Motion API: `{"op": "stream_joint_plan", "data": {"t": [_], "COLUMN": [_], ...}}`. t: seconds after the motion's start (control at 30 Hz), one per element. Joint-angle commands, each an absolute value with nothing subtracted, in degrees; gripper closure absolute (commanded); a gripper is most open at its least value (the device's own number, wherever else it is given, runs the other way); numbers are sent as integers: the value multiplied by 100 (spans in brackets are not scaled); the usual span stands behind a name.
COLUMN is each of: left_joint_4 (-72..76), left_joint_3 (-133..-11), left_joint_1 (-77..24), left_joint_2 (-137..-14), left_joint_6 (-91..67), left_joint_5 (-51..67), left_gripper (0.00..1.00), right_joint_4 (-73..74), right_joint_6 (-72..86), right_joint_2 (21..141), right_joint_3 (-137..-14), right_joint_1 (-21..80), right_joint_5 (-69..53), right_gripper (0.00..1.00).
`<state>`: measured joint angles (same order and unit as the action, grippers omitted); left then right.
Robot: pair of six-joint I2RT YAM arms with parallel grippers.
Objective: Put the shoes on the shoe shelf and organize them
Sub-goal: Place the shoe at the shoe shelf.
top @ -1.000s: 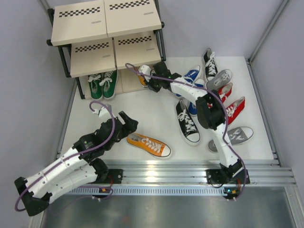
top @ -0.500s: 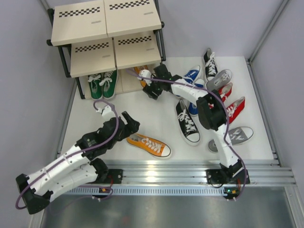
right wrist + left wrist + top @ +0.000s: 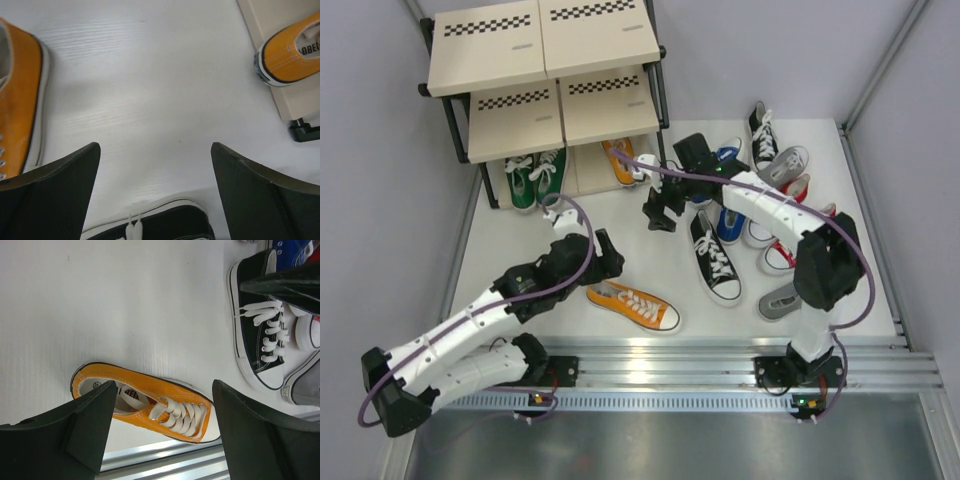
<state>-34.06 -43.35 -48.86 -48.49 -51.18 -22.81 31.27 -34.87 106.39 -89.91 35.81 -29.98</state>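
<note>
The shoe shelf [image 3: 490, 62] stands at the back left. Its bottom tier holds a green pair [image 3: 534, 178] and one orange shoe [image 3: 620, 160], whose heel [image 3: 292, 50] shows in the right wrist view. My right gripper [image 3: 660, 212] [image 3: 155, 147] is open and empty, in front of the shelf, beside the heel of a black shoe [image 3: 716, 255] [image 3: 167, 225]. The second orange shoe [image 3: 633, 305] [image 3: 145, 402] lies on the floor near the front rail. My left gripper [image 3: 602, 256] [image 3: 164, 385] hovers open above it, one finger on each side.
Loose shoes lie at the right: two blue ones [image 3: 725, 158], another black one [image 3: 761, 125], grey ones [image 3: 782, 165] and red ones [image 3: 790, 192]. A metal rail [image 3: 670, 365] runs along the front edge. Grey walls close in both sides.
My right gripper opened, left the orange shoe on the bottom tier and drew back toward the front. My left arm shifted only a little, over the orange shoe on the floor.
</note>
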Motion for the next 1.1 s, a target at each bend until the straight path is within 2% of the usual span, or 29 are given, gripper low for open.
{"op": "stream_joint_plan", "data": {"t": [0.0, 0.17, 0.37, 0.5, 0.6, 0.63, 0.73, 0.87, 1.07], "left_joint_4": [-3252, -3252, -3269, -3717, -4139, -4209, -4429, -4693, -5001], "left_joint_3": [-4728, -5140, -5589, -5985, -6082, -6065, -5986, -5889, -5801], "left_joint_1": [-4904, -4904, -4904, -4904, -4896, -4869, -4782, -4422, -3797], "left_joint_2": [-5123, -5571, -6115, -6652, -6917, -6952, -7005, -7119, -7365], "left_joint_6": [-4369, -3122, -935, 332, 1045, 1429, 1948, 2626, 3286], "left_joint_5": [-1961, -1486, -476, 69, 369, 474, 475, 772, 1168], "left_gripper": [18, 18, 18, 20, 23, 27, 29, 40, 44], "right_joint_4": [4067, 4657, 4237, 4192, 4341, 4377, 4386, 4333, 4166], "right_joint_6": [-3981, -4403, -4158, -4043, -4104, -4165, -4184, -4166, -4096], "right_joint_2": [10047, 9319, 8571, 8324, 8148, 8069, 7902, 7717, 7541], "right_joint_3": [-8755, -7948, -6936, -6750, -6706, -6697, -6566, -6259, -5915], "right_joint_1": [3525, 3498, 3367, 3043, 2639, 2532, 2207, 2039, 1969], "right_joint_5": [-3954, -4516, -4824, -5001, -5203, -5229, -5317, -5388, -5423], "right_gripper": [7, 6, 6, 6, 6, 6, 6, 6, 6]}}
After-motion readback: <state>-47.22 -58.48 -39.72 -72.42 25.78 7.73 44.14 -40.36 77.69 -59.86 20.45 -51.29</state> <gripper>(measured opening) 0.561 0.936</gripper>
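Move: The loose orange shoe lies about 8 cm back from my left hand, 3 cm to its right and 13 cm below; the black shoe is 5 cm ahead of that hand and 24 cm to its right. From my right hand the black shoe is roughly 3 cm back and 16 cm right, the loose orange one 16 cm back and 5 cm left, and the near blue shoe 9 cm ahead and 20 cm right, all some 13 cm lower. I swing my left hand about 6 cm right and bring it back, then sink it towards the loose orange shoe's heel, turning the wrist some 70 degrees clockwise until the fingers point steeply down and partly closing them. My empty right hand leaves the shelf, going back about 13 cm and then right as far, to the air by the black shoe's toe half, fingers staying wide open. ##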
